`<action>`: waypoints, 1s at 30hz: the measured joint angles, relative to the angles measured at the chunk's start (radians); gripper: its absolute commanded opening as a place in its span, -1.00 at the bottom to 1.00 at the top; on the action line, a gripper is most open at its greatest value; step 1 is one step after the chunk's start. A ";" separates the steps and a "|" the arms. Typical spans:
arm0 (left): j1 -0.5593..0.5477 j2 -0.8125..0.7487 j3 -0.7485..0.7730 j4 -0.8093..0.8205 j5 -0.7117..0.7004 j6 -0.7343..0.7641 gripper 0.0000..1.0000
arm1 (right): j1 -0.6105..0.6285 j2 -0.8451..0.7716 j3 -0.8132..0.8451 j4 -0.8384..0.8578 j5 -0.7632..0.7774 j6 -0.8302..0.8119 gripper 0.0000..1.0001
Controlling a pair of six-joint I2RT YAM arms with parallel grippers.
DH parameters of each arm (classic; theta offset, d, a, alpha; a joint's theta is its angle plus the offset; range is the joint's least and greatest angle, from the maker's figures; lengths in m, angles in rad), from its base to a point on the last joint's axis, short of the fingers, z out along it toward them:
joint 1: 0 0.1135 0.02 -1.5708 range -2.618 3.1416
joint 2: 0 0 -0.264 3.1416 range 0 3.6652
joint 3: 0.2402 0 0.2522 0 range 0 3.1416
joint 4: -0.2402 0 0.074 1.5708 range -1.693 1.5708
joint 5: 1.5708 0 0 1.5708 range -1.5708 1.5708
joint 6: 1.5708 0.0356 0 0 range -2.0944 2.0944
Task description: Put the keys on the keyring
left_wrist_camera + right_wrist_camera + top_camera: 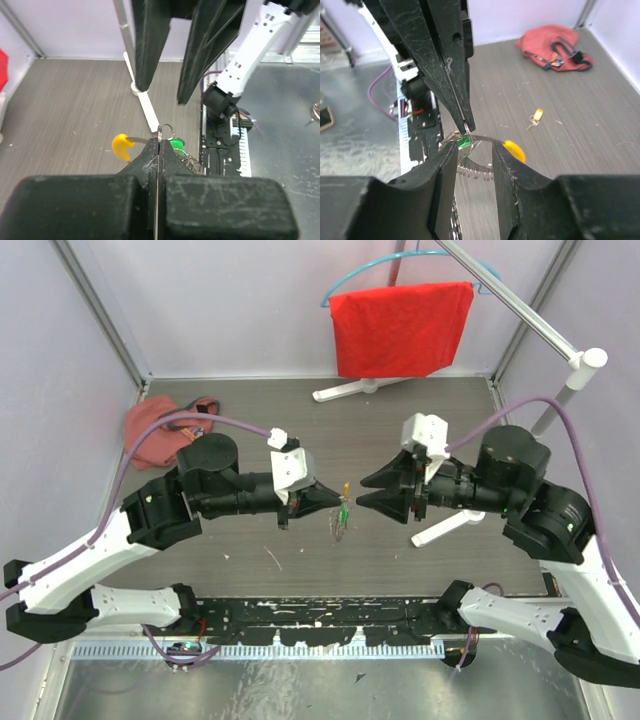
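The keyring (pixel 192 162), a silvery coil with a curved orange segment (pixel 121 145), hangs in the air between the two arms. My left gripper (pixel 159 142) is shut on its thin wire loop. A green-headed key (pixel 176 145) sits right at the left fingertips, against the ring. My right gripper (pixel 474 155) stands open, its fingers just short of the coil (pixel 475 172), with the green key (pixel 464 142) by its left finger and the orange segment (pixel 514 150) by its right. Another small key with a yellow-gold head (pixel 536 117) lies on the table. From above, left gripper (pixel 335 498) and right gripper (pixel 362 492) nearly meet.
A red pouch with cords (pixel 160 430) lies at the back left. A red cloth (pixel 400 325) hangs on a white stand (pixel 360 388) at the back. A white bar (pixel 450 525) lies under the right arm. A black rail (pixel 320 615) runs along the near edge.
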 measured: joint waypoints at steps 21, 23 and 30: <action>0.000 -0.180 -0.309 0.450 -0.222 -0.123 -1.00 | 0.000 -0.127 -0.285 0.455 0.262 0.630 -0.19; 0.000 -0.193 -0.323 0.485 -0.222 -0.129 -1.00 | 0.000 -0.132 -0.294 0.481 0.267 0.660 -0.19; 0.000 -0.208 -0.331 0.552 -0.217 -0.142 -1.00 | 0.000 -0.137 -0.313 0.574 0.224 0.724 -0.19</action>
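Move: My left hand already pinches the bundle's small metal ring at its fingertips. From my open right hand that ring lies about 4 cm to the left, 1 cm back and 2 cm lower. The green key hangs about 3 cm below my left fingertips, 1 cm back and 1 cm to the right. The keyring's yellow end is some 4 cm ahead of those fingertips, 1 cm to the right and 3 cm lower. Keeping my left fingers shut on the metal ring, I carry the bundle about 3 cm forward, then raise it 5 cm, easing left and tipping those fingertips up some 25 degrees while they swing a little forward. Alongside, my right hand stays partly open and clear of the ring, rising about 4 cm and going forward, fingertips tilting up as the wrist rolls its forward side down. ##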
